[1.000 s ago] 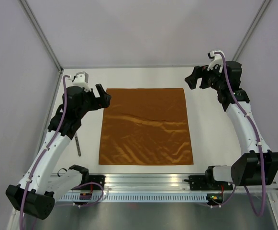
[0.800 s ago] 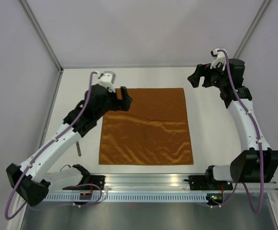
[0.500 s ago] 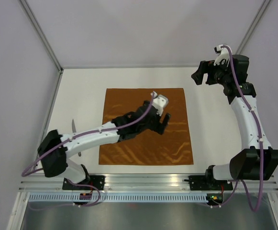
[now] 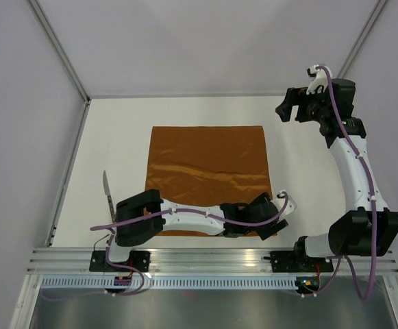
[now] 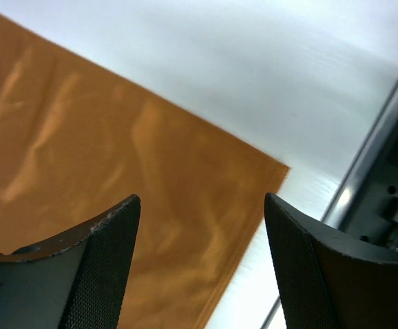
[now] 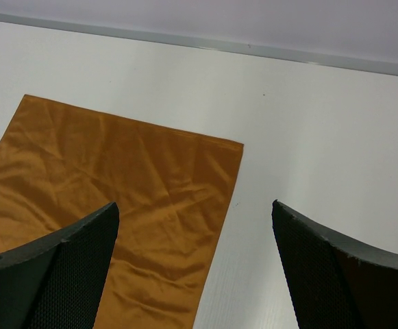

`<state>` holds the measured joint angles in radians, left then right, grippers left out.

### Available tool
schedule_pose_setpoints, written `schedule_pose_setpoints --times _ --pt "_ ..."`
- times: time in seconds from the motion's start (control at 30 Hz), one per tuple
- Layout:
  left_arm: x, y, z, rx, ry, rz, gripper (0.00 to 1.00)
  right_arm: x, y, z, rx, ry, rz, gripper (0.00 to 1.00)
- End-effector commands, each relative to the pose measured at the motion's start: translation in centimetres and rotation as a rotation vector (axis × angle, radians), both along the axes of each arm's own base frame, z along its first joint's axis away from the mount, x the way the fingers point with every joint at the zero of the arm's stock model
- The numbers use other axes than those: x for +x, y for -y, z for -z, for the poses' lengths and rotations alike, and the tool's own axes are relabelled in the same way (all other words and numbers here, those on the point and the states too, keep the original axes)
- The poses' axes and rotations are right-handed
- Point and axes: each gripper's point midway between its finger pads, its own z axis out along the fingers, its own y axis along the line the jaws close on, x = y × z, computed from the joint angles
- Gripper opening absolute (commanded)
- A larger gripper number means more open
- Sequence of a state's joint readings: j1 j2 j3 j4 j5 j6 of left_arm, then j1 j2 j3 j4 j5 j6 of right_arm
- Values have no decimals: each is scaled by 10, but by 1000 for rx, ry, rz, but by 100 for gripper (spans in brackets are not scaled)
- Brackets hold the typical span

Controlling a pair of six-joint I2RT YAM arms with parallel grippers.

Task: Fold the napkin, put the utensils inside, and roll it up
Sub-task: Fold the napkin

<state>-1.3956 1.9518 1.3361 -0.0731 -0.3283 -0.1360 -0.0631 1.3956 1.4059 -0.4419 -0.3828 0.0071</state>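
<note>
The rust-orange napkin (image 4: 209,168) lies flat and unfolded in the middle of the white table. A thin grey utensil (image 4: 107,191) lies on the table left of it. My left arm stretches low along the napkin's near edge. Its gripper (image 4: 272,225) is at the near right corner, open and empty. In the left wrist view that corner of the napkin (image 5: 185,185) lies just ahead of the gripper (image 5: 202,257), between the black fingers (image 5: 99,264). My right gripper (image 4: 285,110) hovers open past the far right corner. Its wrist view shows the napkin (image 6: 116,199) below the gripper (image 6: 195,271).
An aluminium rail (image 4: 205,261) runs along the table's near edge, close to the left gripper and seen as a grey rail (image 5: 380,171) in the left wrist view. Pale walls with metal posts (image 4: 58,51) close in the table on three sides.
My left arm has swung from the napkin's far left corner, across the cloth, down to its near right corner. My right gripper has drawn back a little toward the far right.
</note>
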Motion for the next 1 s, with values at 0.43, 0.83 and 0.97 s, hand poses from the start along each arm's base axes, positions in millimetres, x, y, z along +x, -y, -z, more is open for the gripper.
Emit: schedule_pose_setpoints --times 0.43,0.83,0.97 --pt "-32 52 24 -92 -47 113 63 2 3 12 20 -38 31 96" --pt "-35 50 59 -62 -76 114 54 1 1 14 25 -44 21 96" --pt "-34 45 67 -43 -73 106 44 1 1 14 25 -44 18 96"
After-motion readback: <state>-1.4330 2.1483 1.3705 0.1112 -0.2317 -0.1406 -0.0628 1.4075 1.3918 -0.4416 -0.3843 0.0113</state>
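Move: The left hand hangs over the napkin's near right corner, which lies about 3 cm back, 5 cm to its right and 7 cm below. From the same hand, the napkin's middle is some 18 cm ahead and 17 cm left, and the table's near edge roughly 7 cm straight back. For the right hand that corner is about 31 cm back, 3 cm left and 29 cm below. The left hand sinks about 6 cm, drifting right and back onto the napkin's near right corner, fingers closing partway. ##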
